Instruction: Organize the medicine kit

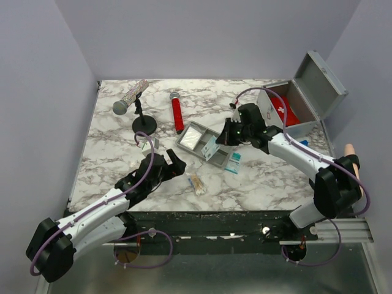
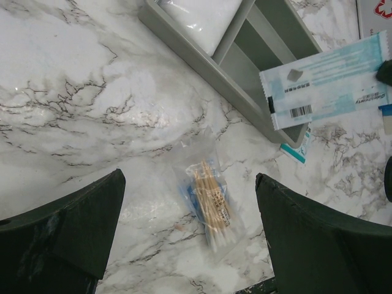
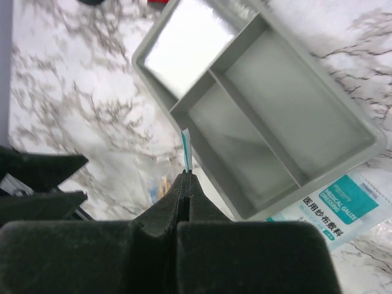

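The grey medicine kit (image 1: 318, 82) stands open at the back right, lid up, with a red pouch (image 1: 288, 113) inside. Its grey divided tray (image 1: 182, 143) lies out on the marble near the centre, a white sachet (image 1: 195, 136) in one compartment. My right gripper (image 1: 222, 141) hangs over the tray, shut on a thin teal-and-white packet (image 1: 211, 147), which the right wrist view shows edge-on as a packet (image 3: 186, 147) pinched in the gripper (image 3: 185, 177). My left gripper (image 2: 190, 177) is open, low over the marble to the left of a clear bag of cotton swabs (image 2: 211, 199).
A second teal gauze packet (image 1: 233, 162) lies on the marble just right of the tray. A red tube (image 1: 177, 113) and a microphone on a small black stand (image 1: 131, 101) sit at the back left. The table's front edge is close in front of the swab bag (image 1: 196, 182).
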Tool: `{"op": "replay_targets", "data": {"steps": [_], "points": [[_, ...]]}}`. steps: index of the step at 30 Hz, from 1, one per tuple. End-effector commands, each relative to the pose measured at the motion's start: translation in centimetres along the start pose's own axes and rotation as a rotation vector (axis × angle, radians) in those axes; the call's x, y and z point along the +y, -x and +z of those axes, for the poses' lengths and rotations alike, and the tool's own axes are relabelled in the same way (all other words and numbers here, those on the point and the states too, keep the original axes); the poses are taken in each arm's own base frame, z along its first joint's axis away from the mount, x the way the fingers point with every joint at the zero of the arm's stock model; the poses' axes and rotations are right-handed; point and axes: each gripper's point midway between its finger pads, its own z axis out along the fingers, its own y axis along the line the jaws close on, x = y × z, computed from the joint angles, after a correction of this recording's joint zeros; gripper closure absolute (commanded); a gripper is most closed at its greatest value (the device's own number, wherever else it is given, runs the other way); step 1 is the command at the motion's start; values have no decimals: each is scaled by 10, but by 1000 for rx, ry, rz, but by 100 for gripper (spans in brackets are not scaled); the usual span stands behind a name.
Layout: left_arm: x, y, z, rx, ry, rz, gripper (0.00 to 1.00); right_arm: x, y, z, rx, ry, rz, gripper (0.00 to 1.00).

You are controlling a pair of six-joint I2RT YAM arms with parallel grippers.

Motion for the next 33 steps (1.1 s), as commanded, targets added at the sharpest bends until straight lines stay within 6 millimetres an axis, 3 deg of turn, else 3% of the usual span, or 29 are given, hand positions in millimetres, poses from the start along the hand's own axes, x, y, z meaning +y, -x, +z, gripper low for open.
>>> {"op": "replay_targets", "data": {"steps": [1,6,14,28,32,33], "points": [[-2,1,-3,-2,-15,8,2,-12,32,-6,-179,-38,182,99],[-5,3,-3,-8,-18,12,2,-31,59,-6,-337,-79,317,99],[-7,9,-6,-28,-23,18,1,-54,79,-2,-518,-99,440,99],[-4,6,-3,-25,-15,14,1,-94,26,30,-400,-237,545,99],[-4,5,-3,-25,-17,12,2,-89,7,40,-323,-200,512,99],[-4,5,-2,-25,-17,14,2,-88,4,40,-316,-197,495,94]]}}
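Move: Forward of the right hand by some 7 cm, level with it sideways and 9 cm lower, lies the grey tray's empty far compartment, where the held blue-white sachet is taken. The white packet in the tray is about 11 cm left and 9 cm forward of this hand; the gauze pouch on the table lies about 5 cm right and 4 cm back. From the idle left hand that compartment is roughly 16 cm forward, 15 cm right and 6 cm down. Swinging forward and to the right from over the near compartment, the right hand carries the still-pinched sachet some 8 cm across the divider while turning about 35 degrees clockwise with a slight roll, its left side rising. Then it sinks roughly 6 cm towards the far compartment, easing back a little, fingers staying shut. ##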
